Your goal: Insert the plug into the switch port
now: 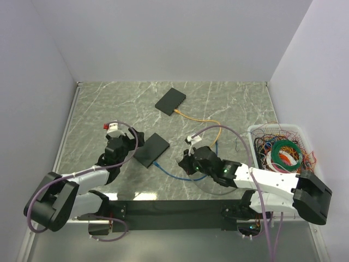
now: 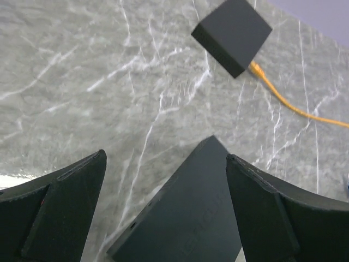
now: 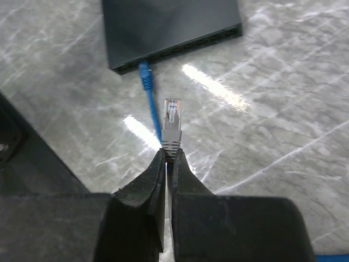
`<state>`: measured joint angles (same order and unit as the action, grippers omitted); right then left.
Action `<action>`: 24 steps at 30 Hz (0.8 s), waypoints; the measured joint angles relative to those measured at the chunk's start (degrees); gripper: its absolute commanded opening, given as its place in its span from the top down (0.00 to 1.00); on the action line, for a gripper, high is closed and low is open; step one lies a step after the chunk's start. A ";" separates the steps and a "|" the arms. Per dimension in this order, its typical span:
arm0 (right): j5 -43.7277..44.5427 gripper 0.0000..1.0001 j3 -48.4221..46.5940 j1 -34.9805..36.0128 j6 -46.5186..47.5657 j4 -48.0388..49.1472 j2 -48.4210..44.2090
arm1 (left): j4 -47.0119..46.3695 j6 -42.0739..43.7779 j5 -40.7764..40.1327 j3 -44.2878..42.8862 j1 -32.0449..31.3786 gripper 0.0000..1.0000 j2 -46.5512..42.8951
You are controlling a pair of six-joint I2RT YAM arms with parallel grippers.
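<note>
The near black switch (image 1: 152, 149) lies flat on the marble table between the two arms. Its port row faces my right gripper (image 3: 169, 155), and a blue cable (image 3: 146, 82) sits in one port at the left end. My right gripper (image 1: 185, 161) is shut on the grey boot of a clear-tipped plug (image 3: 171, 123). The plug points at the switch (image 3: 169, 27) and hangs a short way before the ports. My left gripper (image 2: 164, 157) is open, its fingers standing either side of the switch's far corner (image 2: 191, 218) without touching it.
A second black switch (image 1: 170, 101) lies farther back with an orange cable (image 1: 202, 119) running from it towards the right. A white bin (image 1: 252, 134) full of tangled cables stands at the right edge. White walls close in the table.
</note>
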<state>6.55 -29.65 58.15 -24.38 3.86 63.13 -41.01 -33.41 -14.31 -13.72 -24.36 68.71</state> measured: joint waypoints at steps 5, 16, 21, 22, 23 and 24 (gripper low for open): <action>1.88 1.00 -0.44 0.00 -0.02 0.00 4.17 | 2.84 -0.57 -2.56 -2.93 -0.04 0.00 -0.68; 2.86 1.00 -9.84 0.00 1.14 -0.96 18.03 | 0.59 1.53 10.43 -9.01 -0.04 0.03 10.54; 2.84 1.00 -13.16 0.00 2.03 -1.53 23.10 | -3.10 2.23 16.76 -9.01 -0.04 0.04 14.08; 2.82 1.00 -13.60 0.00 2.21 -1.73 23.91 | -4.20 2.32 18.21 -9.01 -0.04 0.04 14.58; 2.75 1.00 -14.16 0.00 2.43 -1.77 24.96 | -5.27 2.36 19.58 -8.96 -0.04 0.05 14.97; 2.62 1.00 -14.64 0.00 2.62 -1.81 25.92 | -6.75 2.38 21.24 -8.76 -0.04 0.05 15.37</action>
<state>9.17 -44.29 58.15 -21.76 2.04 89.06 -47.77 -31.03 6.94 -22.48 -24.40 84.07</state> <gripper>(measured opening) 0.039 0.958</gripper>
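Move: Ahead and to the left of the right hand, which already holds the grey plug, the black switch is centred about 12 cm forward, 12 cm left and 9 cm below. The blue plug already in its port side sits some 6 cm forward and 10 cm left of that hand, and the second switch about 38 cm forward and 4 cm left. From the open, empty left hand the near switch is about 2 cm back, 5 cm right and 8 cm below. Lowering first, then also sliding forward and left, the right hand carries the grey plug some 8 cm towards the switch's port side, its fingers tipping about 13 degrees further down and keeping their pinch. The left hand, wide open, bobs up and forward a little, then swings right nearly 8 cm over the switch's far half, turning some 20 degrees clockwise. ##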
